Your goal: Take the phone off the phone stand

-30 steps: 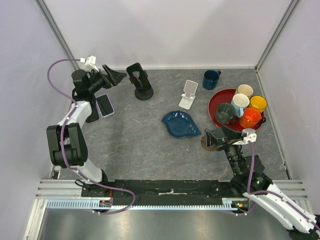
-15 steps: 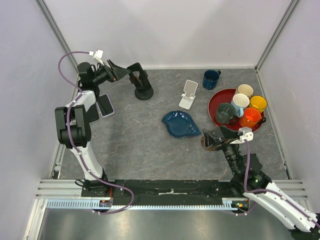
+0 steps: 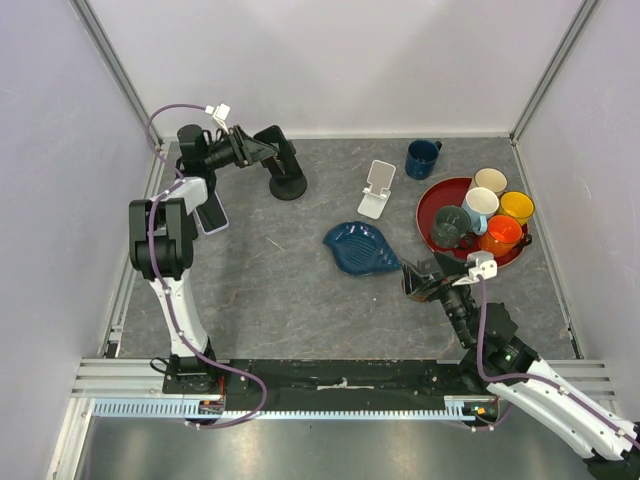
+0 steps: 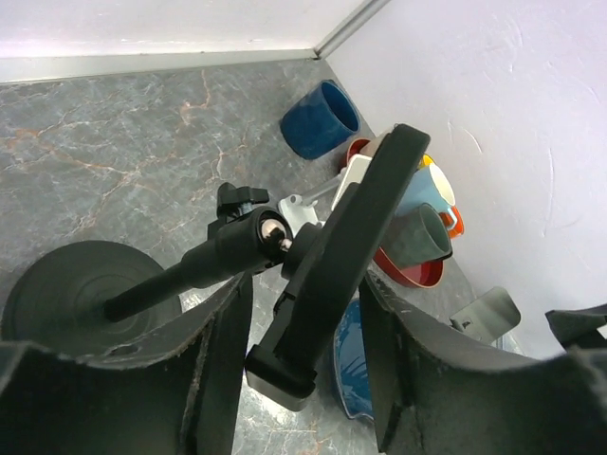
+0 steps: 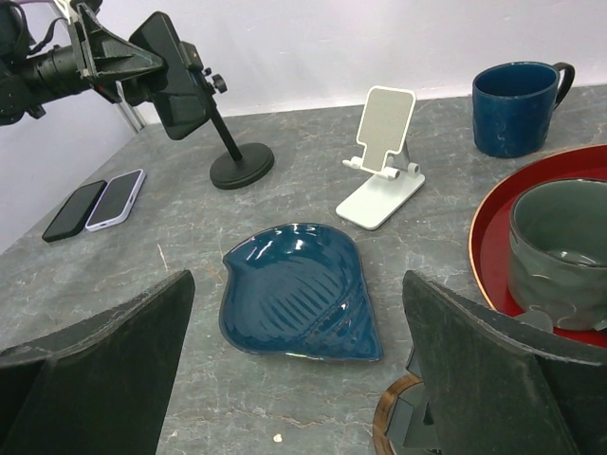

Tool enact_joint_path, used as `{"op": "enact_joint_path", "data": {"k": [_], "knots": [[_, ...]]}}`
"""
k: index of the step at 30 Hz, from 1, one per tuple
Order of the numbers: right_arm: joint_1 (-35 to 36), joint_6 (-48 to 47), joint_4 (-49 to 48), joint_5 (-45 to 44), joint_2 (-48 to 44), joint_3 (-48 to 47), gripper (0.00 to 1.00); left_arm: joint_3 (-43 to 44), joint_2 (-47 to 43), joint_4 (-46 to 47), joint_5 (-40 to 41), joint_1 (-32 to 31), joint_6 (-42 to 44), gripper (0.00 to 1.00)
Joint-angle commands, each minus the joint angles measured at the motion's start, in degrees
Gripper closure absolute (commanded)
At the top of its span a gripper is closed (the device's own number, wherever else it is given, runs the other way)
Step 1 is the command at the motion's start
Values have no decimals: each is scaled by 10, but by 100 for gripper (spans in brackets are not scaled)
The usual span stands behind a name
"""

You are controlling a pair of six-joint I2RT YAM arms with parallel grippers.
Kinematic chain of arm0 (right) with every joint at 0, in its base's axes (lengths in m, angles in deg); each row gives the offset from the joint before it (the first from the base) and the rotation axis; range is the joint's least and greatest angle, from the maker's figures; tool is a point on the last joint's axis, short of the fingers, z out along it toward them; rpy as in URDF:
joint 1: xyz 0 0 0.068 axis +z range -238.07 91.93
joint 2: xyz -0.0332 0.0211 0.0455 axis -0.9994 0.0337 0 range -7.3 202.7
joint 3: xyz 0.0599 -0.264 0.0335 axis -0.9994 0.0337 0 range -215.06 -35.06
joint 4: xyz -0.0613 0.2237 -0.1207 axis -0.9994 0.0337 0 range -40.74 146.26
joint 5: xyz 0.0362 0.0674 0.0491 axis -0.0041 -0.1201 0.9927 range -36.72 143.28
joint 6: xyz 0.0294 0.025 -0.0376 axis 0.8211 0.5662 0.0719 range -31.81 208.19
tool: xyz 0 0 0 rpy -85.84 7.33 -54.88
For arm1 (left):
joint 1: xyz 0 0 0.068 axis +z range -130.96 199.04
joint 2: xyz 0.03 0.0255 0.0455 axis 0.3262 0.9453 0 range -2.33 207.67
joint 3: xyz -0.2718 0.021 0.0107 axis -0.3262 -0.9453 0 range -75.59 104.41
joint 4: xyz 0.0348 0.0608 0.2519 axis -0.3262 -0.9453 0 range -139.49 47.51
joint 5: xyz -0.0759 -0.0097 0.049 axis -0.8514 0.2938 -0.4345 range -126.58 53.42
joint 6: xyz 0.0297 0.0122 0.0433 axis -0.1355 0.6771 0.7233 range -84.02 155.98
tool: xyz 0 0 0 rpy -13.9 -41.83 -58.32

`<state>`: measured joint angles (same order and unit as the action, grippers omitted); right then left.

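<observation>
A black phone point(image 3: 273, 147) sits clamped in the black phone stand point(image 3: 288, 186) with a round base, at the back left. My left gripper point(image 3: 258, 150) is open, with a finger on each side of the phone and a small gap on both sides. In the left wrist view the phone point(image 4: 356, 227) stands between the fingers point(image 4: 216, 370), with the gripper point(image 4: 305, 303) around its lower end. The right wrist view shows the phone point(image 5: 174, 74) and stand base point(image 5: 242, 171) at the far left. My right gripper point(image 3: 424, 279) is open and empty, high over the table by the blue dish point(image 5: 299, 289).
A white folding stand point(image 3: 377, 189) stands empty mid-back. Two phones point(image 3: 210, 210) lie flat at the left edge. A blue leaf-shaped dish point(image 3: 361, 249) is in the middle. A navy mug point(image 3: 422, 158) and a red tray point(image 3: 430, 205) with several mugs are at the right.
My left gripper has moved a little right to the black stand and now straddles the phone. My right gripper has shifted slightly left.
</observation>
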<state>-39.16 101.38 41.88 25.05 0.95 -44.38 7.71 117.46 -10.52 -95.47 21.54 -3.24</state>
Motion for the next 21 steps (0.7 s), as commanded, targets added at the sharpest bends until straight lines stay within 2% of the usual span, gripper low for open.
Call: {"op": "enact_joint_path", "data": {"k": [1, 8, 13, 14, 18, 21], "knots": [[1, -11, -31, 9, 16, -6, 2, 25, 7, 49, -34, -5, -23, 46], [1, -11, -34, 13, 22, -5, 2, -5, -12, 67, -46, -7, -23, 62], [1, -14, -34, 21, 28, -9, 2, -57, -46, 121, -49, -6, -40, 79], [1, -15, -33, 26, 29, -10, 2, -80, -53, 127, -44, -7, -44, 80], [1, -21, -28, 41, 40, -19, 2, -133, -113, 144, -25, -7, -47, 94], [1, -29, -20, 72, 61, -35, 2, -177, -151, 124, 16, -14, -49, 98]]}}
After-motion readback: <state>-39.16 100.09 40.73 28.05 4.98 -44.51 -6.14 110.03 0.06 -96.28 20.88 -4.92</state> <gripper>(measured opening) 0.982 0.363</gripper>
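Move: The black phone on the black stand is already between my left hand's open fingers, its middle about 1 cm ahead, 2 cm right and a touch above. The stand's round base is some 5 cm ahead, 4 cm right and 19 cm below. On the table, the purple-edged phone lies roughly 4 cm back and 18 cm left, the white phone stand 5 cm ahead and 30 cm right. From my right hand, the black phone is about 33 cm ahead and 34 cm left. I close my left fingers from half open onto the black phone's two faces, easing about 1 cm to the right as they come in, until they pinch it near its lower end. Keeping that grip and hardly turning the wrist, I pull straight back about 4 cm at growing speed, tugging the phone against its stand. ##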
